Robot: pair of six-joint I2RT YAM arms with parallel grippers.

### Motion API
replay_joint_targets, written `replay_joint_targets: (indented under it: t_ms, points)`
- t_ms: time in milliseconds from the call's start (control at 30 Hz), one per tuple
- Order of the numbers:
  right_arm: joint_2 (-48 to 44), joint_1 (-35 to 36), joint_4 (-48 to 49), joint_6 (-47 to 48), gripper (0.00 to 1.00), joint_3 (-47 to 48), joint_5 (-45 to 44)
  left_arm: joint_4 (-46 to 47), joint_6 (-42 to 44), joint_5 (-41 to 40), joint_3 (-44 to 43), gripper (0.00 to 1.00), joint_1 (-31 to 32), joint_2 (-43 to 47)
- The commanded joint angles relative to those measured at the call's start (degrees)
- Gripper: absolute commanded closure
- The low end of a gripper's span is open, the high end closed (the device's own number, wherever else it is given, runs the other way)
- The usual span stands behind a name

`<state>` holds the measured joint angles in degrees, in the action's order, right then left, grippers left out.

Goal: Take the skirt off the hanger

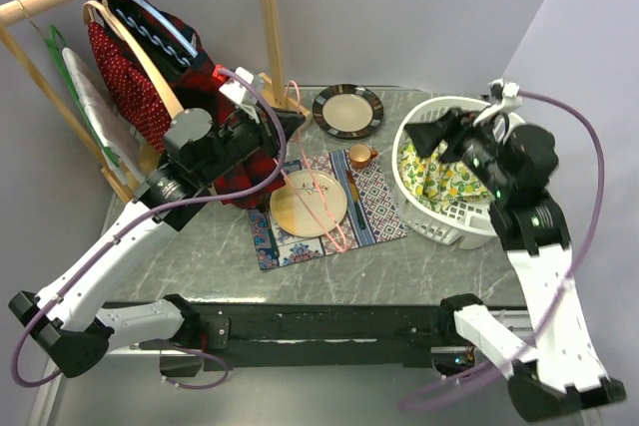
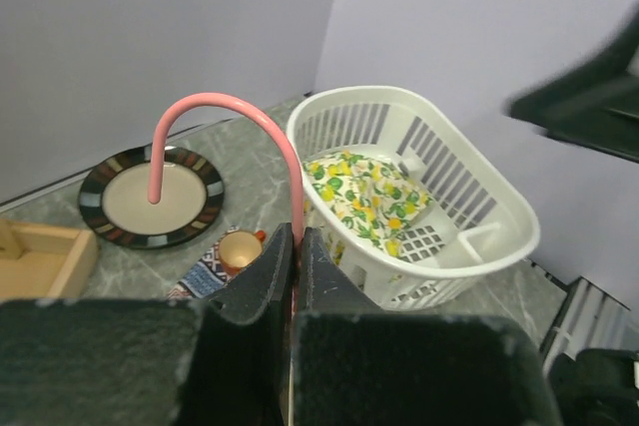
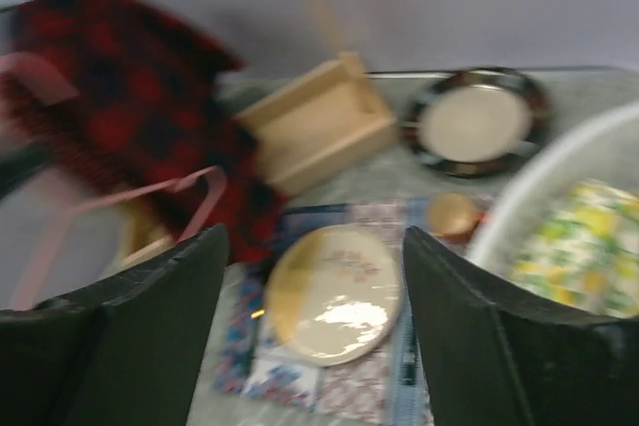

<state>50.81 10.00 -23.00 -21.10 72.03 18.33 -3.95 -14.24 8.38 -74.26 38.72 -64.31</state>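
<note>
My left gripper (image 1: 292, 123) (image 2: 297, 246) is shut on the stem of a pink hanger (image 1: 339, 216) (image 2: 215, 102), just below its hook. The hanger's wire hangs down over the tan plate and shows no cloth on it. The skirt (image 1: 444, 179) (image 2: 364, 192) (image 3: 584, 241), a yellow-and-green lemon-print cloth, lies crumpled inside the white laundry basket (image 1: 454, 104) (image 2: 499, 197). Above the basket's left rim my right gripper (image 1: 427, 135) (image 3: 315, 236) stands open with nothing between its fingers. The right wrist view is blurred.
A wooden rack at the back left holds several garments (image 1: 130, 77), and a red plaid one (image 1: 235, 172) hangs by my left arm. A patterned placemat (image 1: 374, 202) carries a tan plate (image 1: 308, 204) and an orange cup (image 1: 360, 155). Behind them are a dark-rimmed plate (image 1: 347, 110) and a wooden box (image 3: 319, 122).
</note>
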Motion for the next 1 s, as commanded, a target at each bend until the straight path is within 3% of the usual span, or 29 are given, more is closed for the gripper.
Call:
replay_joint_targets:
  t_ms: [0, 167, 300, 400, 567, 733, 967]
  points:
    - [-2.3, 8.6, 2.4, -4.9, 0.32, 0.0, 9.3, 2.4, 1.5, -7.9, -0.3, 0.99, 0.0, 0.2]
    - [-0.8, 19.4, -0.3, -5.4, 0.48, 2.8, 10.2, 1.7, 1.6, -8.2, -0.4, 0.99, 0.1, -1.2]
    - [1.2, 26.1, -3.7, -4.9, 0.49, 4.4, 8.3, 1.3, 1.8, -11.2, -0.5, 0.99, 0.3, -2.3]
    - [2.4, 31.0, -7.3, -4.9, 0.48, 5.2, 1.6, 1.1, 2.5, -12.8, -0.3, 0.99, 0.8, -3.1]
    - [4.6, 35.4, -12.4, -2.7, 0.50, 5.2, -5.9, 1.0, 3.1, -14.3, -0.2, 0.99, 1.4, -3.9]
    - [4.5, 39.1, -14.8, -2.6, 0.60, 4.1, -13.2, 1.0, 3.9, -15.5, 0.1, 0.99, 1.5, -4.2]
    - [4.6, 41.1, -17.9, 0.4, 0.60, 4.2, -14.7, 1.1, 4.7, -17.0, 0.3, 0.99, 1.8, -4.2]
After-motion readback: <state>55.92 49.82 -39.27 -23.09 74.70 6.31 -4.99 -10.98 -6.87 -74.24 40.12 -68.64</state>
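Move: The left hand still grips the pink hanger just below its hook; the hanger's free lower corner hangs about 18 cm back, 10 cm right and 11 cm below that hand. From the open, empty right hand, that corner is some 18 cm back, 14 cm left and 9 cm down. The cream plate lies 7 cm ahead and 22 cm left of the right hand, 41 cm below; the white basket's middle is 9 cm ahead, 16 cm right, 30 cm down. Left and back, about 13 and 11 cm, the right hand sweeps away from the basket to the hanger's free corner, then sinks about 9 cm from a slight rise, turning some 30 degrees counter-clockwise and tipping down, fingers narrowing to under half open around the corner. The left hand, still gripping, carries the hanger forward and down, turning it counter-clockwise. ##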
